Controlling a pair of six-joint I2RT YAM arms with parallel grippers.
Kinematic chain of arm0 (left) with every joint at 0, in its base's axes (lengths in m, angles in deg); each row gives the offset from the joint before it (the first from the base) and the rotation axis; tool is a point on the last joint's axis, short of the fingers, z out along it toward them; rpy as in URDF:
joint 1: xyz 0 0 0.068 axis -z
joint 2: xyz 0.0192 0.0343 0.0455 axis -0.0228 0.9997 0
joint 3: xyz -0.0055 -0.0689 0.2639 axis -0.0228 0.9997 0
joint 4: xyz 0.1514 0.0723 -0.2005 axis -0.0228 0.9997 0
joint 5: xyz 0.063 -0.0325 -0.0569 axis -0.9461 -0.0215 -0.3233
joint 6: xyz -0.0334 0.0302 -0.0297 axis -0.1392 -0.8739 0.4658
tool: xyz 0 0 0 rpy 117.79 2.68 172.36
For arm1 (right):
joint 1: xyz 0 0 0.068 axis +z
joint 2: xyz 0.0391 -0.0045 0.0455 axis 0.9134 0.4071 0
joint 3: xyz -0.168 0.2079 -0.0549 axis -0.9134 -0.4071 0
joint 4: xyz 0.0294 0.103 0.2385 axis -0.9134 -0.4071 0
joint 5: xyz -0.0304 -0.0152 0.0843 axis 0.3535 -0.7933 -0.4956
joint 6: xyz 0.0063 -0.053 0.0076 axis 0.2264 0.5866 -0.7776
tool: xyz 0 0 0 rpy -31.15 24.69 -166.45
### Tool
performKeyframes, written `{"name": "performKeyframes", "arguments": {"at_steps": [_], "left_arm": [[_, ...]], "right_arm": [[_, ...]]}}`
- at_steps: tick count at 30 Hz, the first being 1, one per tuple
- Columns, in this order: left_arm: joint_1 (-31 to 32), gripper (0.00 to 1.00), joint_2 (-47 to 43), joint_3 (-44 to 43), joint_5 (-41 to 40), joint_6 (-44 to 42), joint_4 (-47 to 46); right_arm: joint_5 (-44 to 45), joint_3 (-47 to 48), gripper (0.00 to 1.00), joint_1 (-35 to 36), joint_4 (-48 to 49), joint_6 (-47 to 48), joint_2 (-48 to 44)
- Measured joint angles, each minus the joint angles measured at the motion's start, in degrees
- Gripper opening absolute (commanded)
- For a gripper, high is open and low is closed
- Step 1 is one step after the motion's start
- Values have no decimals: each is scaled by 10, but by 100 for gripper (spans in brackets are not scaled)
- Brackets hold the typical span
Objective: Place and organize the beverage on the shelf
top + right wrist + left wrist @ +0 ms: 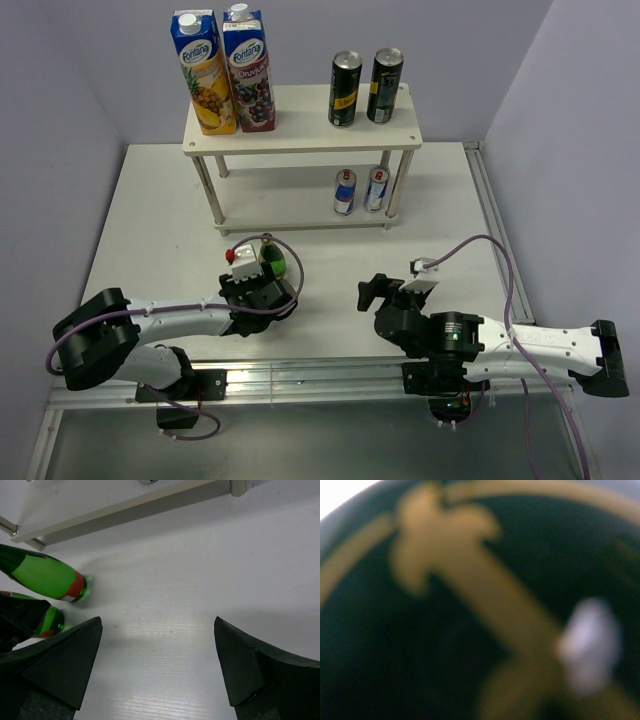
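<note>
The white shelf (300, 135) stands at the back; its lower board edge shows in the right wrist view (125, 507). Two dark cans (345, 90) (385, 86) stand on its top board. Two silver-blue cans (344, 192) (376, 188) stand on the lower board. Two green bottles (274, 262) (238, 254) stand on the table in front, also seen in the right wrist view (42, 575) (50, 621). My left gripper (262, 280) is right against them. Blurred dark green glass with gold print (470, 595) fills the left wrist view and hides the fingers. My right gripper (375, 290) (156, 622) is open and empty.
Two tall blue-topped juice cartons (205, 75) (250, 72) stand on the left of the shelf's top board. A metal rail (300, 378) runs along the near table edge. Walls close in the table on three sides.
</note>
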Motion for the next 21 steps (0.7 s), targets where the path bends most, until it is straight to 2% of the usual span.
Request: {"name": "performKeyframes", "arguments": {"at_steps": [1, 5, 7, 10, 16, 21], "left_arm": [[0, 44, -2, 0, 0, 5, 7], [0, 32, -14, 0, 4, 26, 39], [0, 30, -24, 0, 10, 35, 57], [0, 18, -49, 2, 24, 46, 87], [0, 7, -133, 3, 20, 45, 130], [-10, 5, -118, -23, -1, 25, 158]], "right_arm": [[0, 0, 100, 0, 0, 0, 1], [0, 0, 100, 0, 2, 0, 7], [0, 0, 100, 0, 4, 0, 9], [0, 0, 100, 0, 5, 0, 11], [0, 0, 100, 0, 13, 0, 18], [0, 0, 100, 0, 22, 1, 29]]}}
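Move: The left fingers are already shut on the near green bottle, which stands on the table. The left part of the lower shelf, its likely place, lies about 28 cm ahead of them, 2 cm left and 5 cm lower. The far bottle stands some 8 cm ahead and 5 cm to the right at about hand height, the shelf's front-left post about 20 cm ahead and 8 cm left. From the idle right hand that shelf spot is roughly 28 cm ahead, 30 cm left and 14 cm below. Keep the left gripper's hold on the near green bottle and draw it back and to the left, clear of the far bottle, at first almost level. About halfway, raise it briskly, some 4 cm in all, still drifting left to about 3 cm and easing slightly forward again at the end, with the wrist nearly steady. ##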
